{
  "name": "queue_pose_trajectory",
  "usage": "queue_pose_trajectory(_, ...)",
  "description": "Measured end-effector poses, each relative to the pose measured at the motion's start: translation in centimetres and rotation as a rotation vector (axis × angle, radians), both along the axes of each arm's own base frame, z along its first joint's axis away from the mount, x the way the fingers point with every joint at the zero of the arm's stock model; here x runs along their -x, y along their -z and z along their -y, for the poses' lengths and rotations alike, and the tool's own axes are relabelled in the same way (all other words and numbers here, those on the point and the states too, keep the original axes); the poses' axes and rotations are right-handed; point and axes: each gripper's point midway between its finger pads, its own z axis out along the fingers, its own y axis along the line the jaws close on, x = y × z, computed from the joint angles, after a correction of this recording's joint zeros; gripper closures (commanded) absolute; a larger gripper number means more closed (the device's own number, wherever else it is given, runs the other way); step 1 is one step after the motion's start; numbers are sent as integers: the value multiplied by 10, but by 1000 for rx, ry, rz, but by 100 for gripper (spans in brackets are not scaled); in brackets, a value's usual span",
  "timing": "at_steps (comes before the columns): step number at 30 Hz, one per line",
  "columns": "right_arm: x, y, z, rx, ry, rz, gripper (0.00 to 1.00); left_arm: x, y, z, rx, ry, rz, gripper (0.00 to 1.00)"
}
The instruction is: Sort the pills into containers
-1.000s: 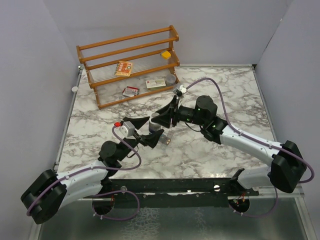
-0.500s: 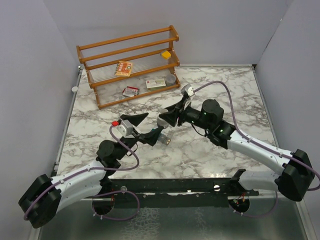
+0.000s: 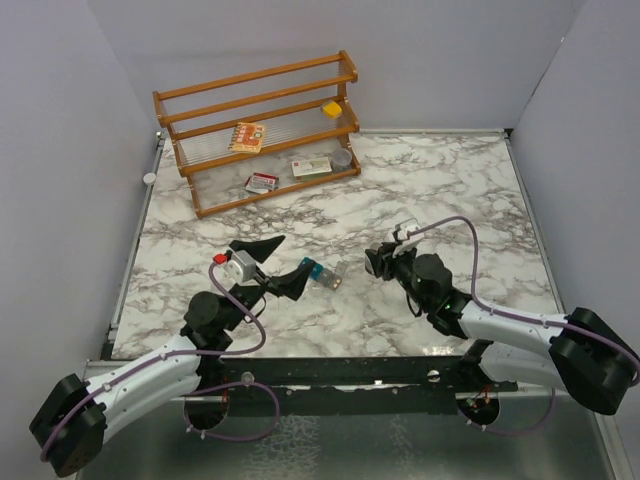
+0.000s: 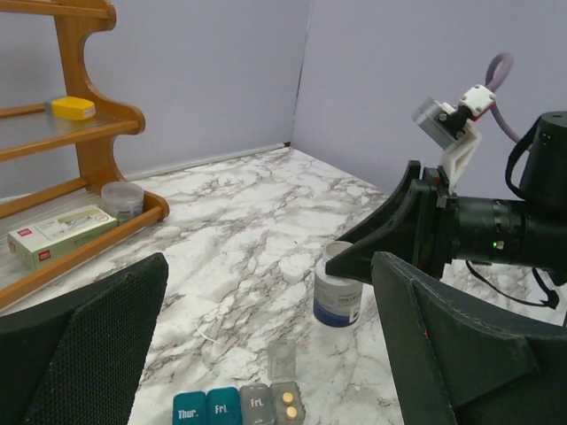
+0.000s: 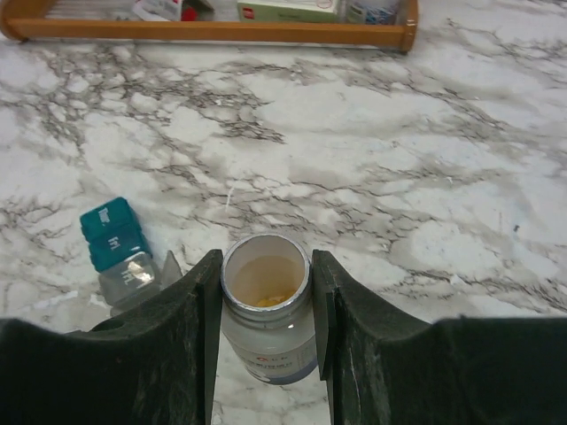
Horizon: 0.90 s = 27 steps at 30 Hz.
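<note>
The containers are a short strip of teal and grey compartments lying at the bottom of the left wrist view. The end grey compartment stands open with two yellow pills in it. From above, the strip lies just right of my left gripper, which is open and holds nothing. My right gripper is shut on an uncapped white pill bottle, held upright with yellow pills at its bottom. The bottle sits to the right of the strip, at or just above the table.
A wooden rack stands at the back left with small boxes, a yellow block and a small round jar. A small white round thing lies at the table's left edge.
My left gripper stayed open and drew back toward the near left. The right arm carried the bottle away from above the strip, to the right and lower, and turned it upright.
</note>
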Motion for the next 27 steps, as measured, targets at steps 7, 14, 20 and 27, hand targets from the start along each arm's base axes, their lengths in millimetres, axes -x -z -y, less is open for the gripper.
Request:
queue_pose_trajectory(7, 1, -16, 29, -25, 119, 128, 99, -2, 12, 2, -37, -2, -31, 1)
queue_pose_trajectory(14, 2, -8, 55, -51, 224, 168, 99, -3, 18, 3, -50, 0, -44, 1)
queue_pose_trajectory(20, 3, 27, 74, -18, 317, 126, 99, -1, 21, 1, -51, 0, -44, 1)
queue_pose_trajectory(27, -2, 40, 75, -7, 345, 118, 99, -1, 24, 2, -57, 1, -50, 1)
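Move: The right hand still holds the open white pill bottle; the bare marble it is being taken to lies about 7 cm to the right, level with the hand point and some 11 cm below. The pill organizer stands roughly 13 cm to this hand's left and 4 cm farther out, with its clear lid 9 cm left and 6 cm ahead, both low on the table. From the empty left hand, that bare spot is about 27 cm right, 5 cm ahead and 24 cm down. With its grip kept on the bottle and the mouth upward, the right hand swings some 7 cm to the right, away from the pill organizer, lifting a couple of centimetres early on and then sinking about 6 cm from that crest towards the bare marble, slowing at the end. On the way the wrist turns about 20 degrees clockwise, so the fingers point more nearly straight ahead, and tips up slightly, while the empty left hand stays wide open and settles about 2 cm lower. ##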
